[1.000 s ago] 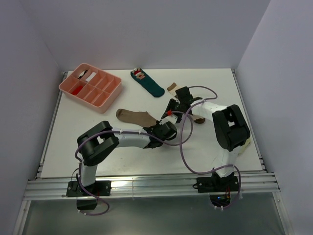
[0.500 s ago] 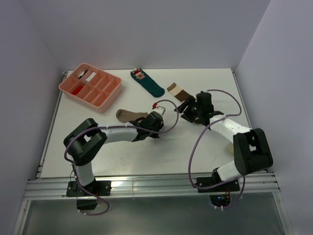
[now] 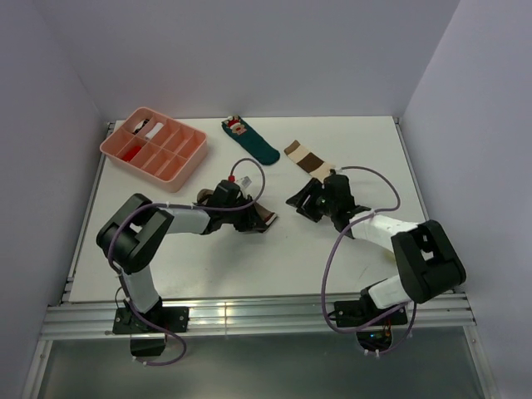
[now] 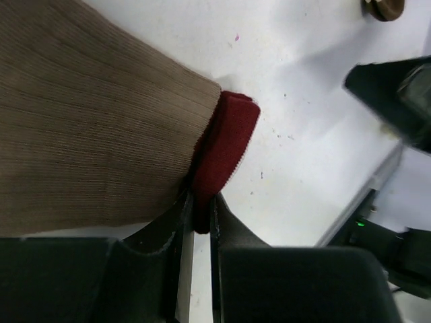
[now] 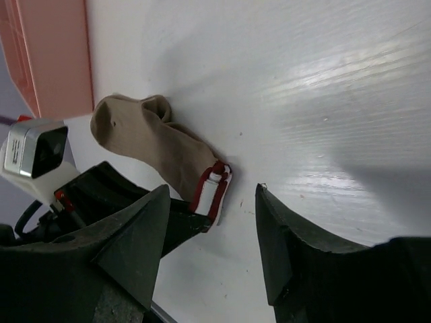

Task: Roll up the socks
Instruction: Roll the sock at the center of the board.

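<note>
The plain tan sock [image 3: 263, 218] lies flat at mid-table, and its red-and-white cuff [image 5: 214, 188] points toward my right arm. My left gripper [image 3: 249, 214] is shut on that cuff, which shows dark red [image 4: 225, 148] pinched between the jaws, with the ribbed tan fabric [image 4: 87, 128] spreading beyond. My right gripper [image 3: 301, 199] hovers just right of the cuff, open and holding nothing, its fingers [image 5: 135, 249] framing the cuff from a short distance. The cream sock with brown bands [image 3: 304, 158] lies flat behind the right gripper, apart from both grippers.
A dark teal sock with a red-and-white figure [image 3: 249, 141] lies at the back centre. A pink compartment tray [image 3: 154, 145] stands at the back left, its wall [image 5: 57, 54] also showing in the right wrist view. Cables loop above both wrists.
My left gripper has turned, holding the tan sock by its cuff. My right gripper has come off the banded sock, risen a little, and now faces the cuff.
</note>
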`<state>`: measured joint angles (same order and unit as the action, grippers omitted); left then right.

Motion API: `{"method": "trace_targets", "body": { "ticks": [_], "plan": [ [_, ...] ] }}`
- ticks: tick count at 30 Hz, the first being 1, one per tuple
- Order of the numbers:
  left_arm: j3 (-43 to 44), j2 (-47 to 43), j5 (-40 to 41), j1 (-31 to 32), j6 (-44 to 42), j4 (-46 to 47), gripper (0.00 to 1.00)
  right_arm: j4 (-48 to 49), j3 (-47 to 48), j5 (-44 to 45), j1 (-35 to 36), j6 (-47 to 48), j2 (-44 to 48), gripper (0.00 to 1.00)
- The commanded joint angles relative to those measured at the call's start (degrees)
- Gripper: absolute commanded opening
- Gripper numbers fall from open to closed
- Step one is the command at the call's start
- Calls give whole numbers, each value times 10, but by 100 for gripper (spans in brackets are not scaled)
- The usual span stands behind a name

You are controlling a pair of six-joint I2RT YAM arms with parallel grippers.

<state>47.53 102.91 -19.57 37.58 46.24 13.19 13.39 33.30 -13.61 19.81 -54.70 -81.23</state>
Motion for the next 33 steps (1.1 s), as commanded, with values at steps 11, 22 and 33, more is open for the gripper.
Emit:
{"method": "trace_targets", "body": {
  "ticks": [11, 22, 33],
  "plan": [
    [-82, 26, -105, -43, 179, 113, 1, 105, 1, -18, 79, -32, -108, 55],
    [-85, 53, -120, -52, 213, 134, 1, 128, -10, -29, 97, -46, -154, 52],
    [-89, 66, -132, -59, 240, 155, 0, 156, -24, -41, 105, -57, -212, 37]
  ]
}}
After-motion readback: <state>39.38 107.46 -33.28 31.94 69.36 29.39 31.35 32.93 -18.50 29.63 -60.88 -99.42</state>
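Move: The brown sock's striped cuff is already pinched at its near edge by the left gripper; its middle is about 2 cm ahead and 2 cm to that hand's right, about level. From the open right hand the cuff is some 10 cm left, 3 cm back and 6 cm below. The striped cream sock is around 11 cm ahead, 5 cm right and 7 cm below the right hand; the green sock is about 21 cm ahead, 15 cm left and just as low. Bring the right gripper left by about 8 cm and down 5 cm, easing back a little, so its fingers come down around the brown sock's cuff; narrow them partway from well open once low. Meanwhile keep the left pinch and go on rolling that wrist some 25 degrees about its fingers, counter-clockwise looking along them, drawing back slightly. ##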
